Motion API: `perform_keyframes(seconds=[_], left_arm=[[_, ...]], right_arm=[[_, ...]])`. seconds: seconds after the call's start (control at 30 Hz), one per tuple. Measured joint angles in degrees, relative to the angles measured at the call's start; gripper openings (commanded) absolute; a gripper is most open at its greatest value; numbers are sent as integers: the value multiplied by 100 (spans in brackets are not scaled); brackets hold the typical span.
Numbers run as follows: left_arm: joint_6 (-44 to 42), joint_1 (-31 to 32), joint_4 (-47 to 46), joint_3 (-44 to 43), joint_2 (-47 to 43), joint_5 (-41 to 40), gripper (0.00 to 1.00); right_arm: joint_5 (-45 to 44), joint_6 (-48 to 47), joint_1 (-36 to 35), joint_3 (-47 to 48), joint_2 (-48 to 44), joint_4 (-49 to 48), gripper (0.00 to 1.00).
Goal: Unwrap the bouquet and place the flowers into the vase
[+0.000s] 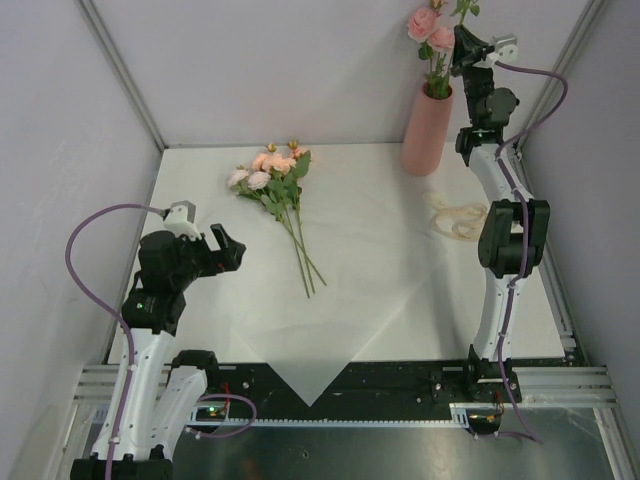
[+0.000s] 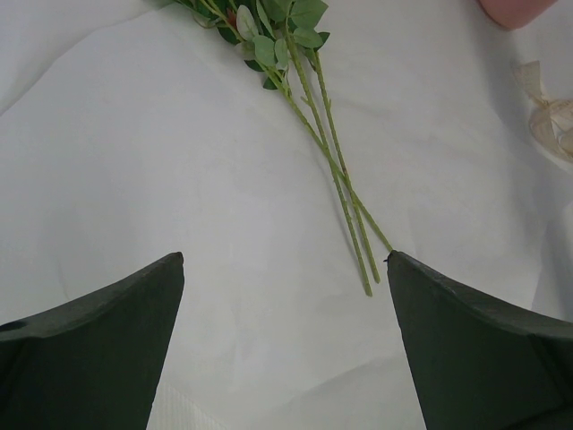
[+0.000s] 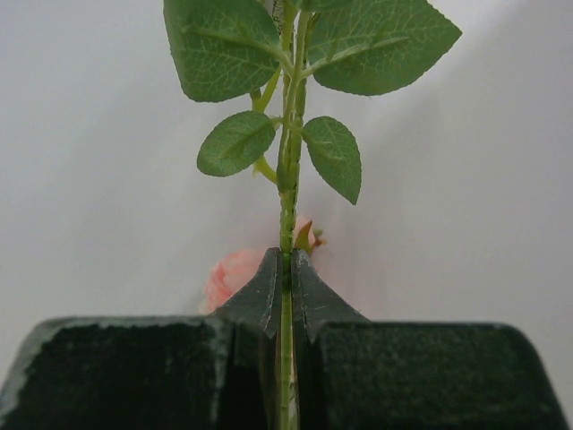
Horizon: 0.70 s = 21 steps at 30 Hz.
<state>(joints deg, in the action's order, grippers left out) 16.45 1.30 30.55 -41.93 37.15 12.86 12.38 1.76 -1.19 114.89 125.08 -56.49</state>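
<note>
The salmon-pink vase (image 1: 428, 128) stands at the back right with a pink rose stem rising from it. My right gripper (image 1: 458, 52) is above the vase, shut on another flower's stem (image 3: 286, 215); a pink bloom (image 3: 235, 276) shows behind the fingers. The other flowers (image 1: 275, 175) lie unwrapped on the spread white paper (image 1: 380, 260), stems (image 2: 345, 193) pointing toward me. My left gripper (image 1: 228, 250) hovers open left of the stem ends, nothing between its fingers (image 2: 98, 340).
A loose cream ribbon (image 1: 458, 217) lies on the table right of the paper, near the right arm. White walls close in the back and sides. The paper's corner hangs over the front rail (image 1: 310, 385).
</note>
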Motion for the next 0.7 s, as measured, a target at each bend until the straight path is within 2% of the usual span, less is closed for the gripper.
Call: perform_keyframes(seconds=[0.1,0.27,0.53,0.7], left_arm=[[0,0,0,0,11,0,100],[0,0,0,0,22,2,100],[0,0,0,0,7,0,100],[0,0,0,0,-15,0,100]], right_arm=[[-59,2,-24,-127,42,94,3],[-278,17,-68,-590,39,101,16],[-584,-2,-170,-1587,-11,584,26],[-809,-28,-284,-2024,-365,872,40]])
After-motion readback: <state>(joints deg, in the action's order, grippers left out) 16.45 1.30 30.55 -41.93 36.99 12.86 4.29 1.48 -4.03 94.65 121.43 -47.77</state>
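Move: My right hand holds a flower stem high above the vase. The vase's middle lies about 4 cm ahead, 1 cm to the left and some 35 cm below, its mouth roughly 20 cm down. The ribbon is about 15 cm back and 7 cm right, and the remaining flowers are some 14 cm back and 38 cm left, both nearly 50 cm below. From my left hand the vase is roughly 40 cm ahead and 48 cm right. I drop my right hand about 16 cm towards the vase's mouth, easing some 4 cm forward on the way and drawing back a centimetre at the end. The raised fingers tip down some 25 degrees. Soon after starting down I open them to about a third and let go of the stem, ending beside the leaves just above the rim. ##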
